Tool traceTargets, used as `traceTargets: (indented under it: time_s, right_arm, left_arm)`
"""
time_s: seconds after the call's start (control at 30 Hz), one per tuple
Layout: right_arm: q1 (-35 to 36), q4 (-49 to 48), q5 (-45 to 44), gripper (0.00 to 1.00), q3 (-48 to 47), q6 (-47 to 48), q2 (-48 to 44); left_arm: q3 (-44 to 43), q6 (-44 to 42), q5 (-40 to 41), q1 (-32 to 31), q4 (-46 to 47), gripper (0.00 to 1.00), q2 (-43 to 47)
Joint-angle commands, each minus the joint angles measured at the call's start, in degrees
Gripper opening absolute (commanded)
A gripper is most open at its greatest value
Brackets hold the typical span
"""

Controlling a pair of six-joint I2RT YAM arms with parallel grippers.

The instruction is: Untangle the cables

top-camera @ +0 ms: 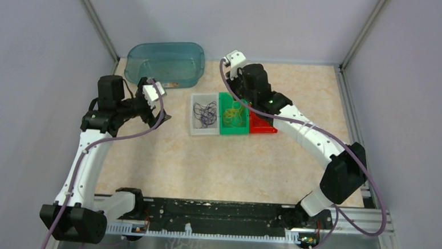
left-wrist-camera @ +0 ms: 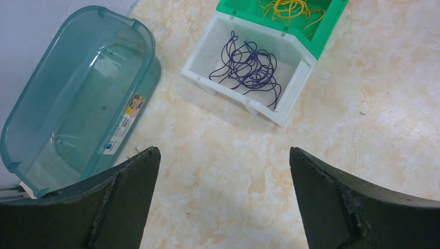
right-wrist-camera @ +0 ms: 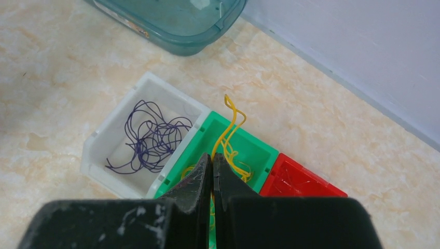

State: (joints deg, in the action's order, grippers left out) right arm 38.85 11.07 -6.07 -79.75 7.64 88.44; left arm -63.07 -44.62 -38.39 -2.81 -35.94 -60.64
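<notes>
A curly dark purple cable (left-wrist-camera: 249,67) lies loose in the white bin (left-wrist-camera: 290,98). A yellow cable (right-wrist-camera: 232,116) sits in the green bin (right-wrist-camera: 259,150), and one strand of it rises from between the tips of my right gripper (right-wrist-camera: 212,158), which is shut on it well above that bin. I cannot make out any cable in the red bin (right-wrist-camera: 301,181) beside it. My left gripper (left-wrist-camera: 223,153) hangs open over bare table, short of the white bin, with nothing between its fingers. From above, the purple cable (top-camera: 204,113) and the yellow cable (top-camera: 233,112) lie side by side.
A teal plastic tub (left-wrist-camera: 78,88) stands at the back left, close to my left gripper's left finger. The three bins (top-camera: 233,129) stand in a row at mid table. Grey walls close off the back and both sides.
</notes>
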Motion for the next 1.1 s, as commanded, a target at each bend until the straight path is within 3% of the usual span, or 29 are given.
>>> traceTargets:
  time_s: [0.0, 0.53, 1.07]
  right_arm:
    - [-0.52, -4.82, 1.05, 0.0, 1.26, -1.78, 0.95]
    - [-1.94, -8.77, 5.27, 0.0, 9.39, -10.39, 6.81]
    - [-4.29, -8.07, 1.08, 0.0, 4.5, -11.94, 21.79]
  left_arm:
    - [0.35, -0.2, -1.07, 0.52, 1.41, 0.99, 0.6]
    - [0.26, 0.49, -1.42, 1.0, 2.47, 0.99, 0.34]
    - [1.13, 0.71, -1.07, 1.58, 3.39, 0.99, -0.1]
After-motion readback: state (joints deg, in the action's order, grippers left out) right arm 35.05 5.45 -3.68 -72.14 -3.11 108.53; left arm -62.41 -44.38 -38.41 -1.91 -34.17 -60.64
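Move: The right hand already holds the yellow cable; the green box it is taken to lies almost straight below, about 24 cm down, 2 cm ahead and 2 cm right. Beside that box, the white box with the purple cable sits some 11 cm to its left, the red box some 11 cm to its right. From the idle left hand, the green box is roughly 11 cm ahead, 24 cm right and 23 cm down. Fingers still shut on the yellow cable, the right hand sinks about 20 cm towards the green box, tipping down. ##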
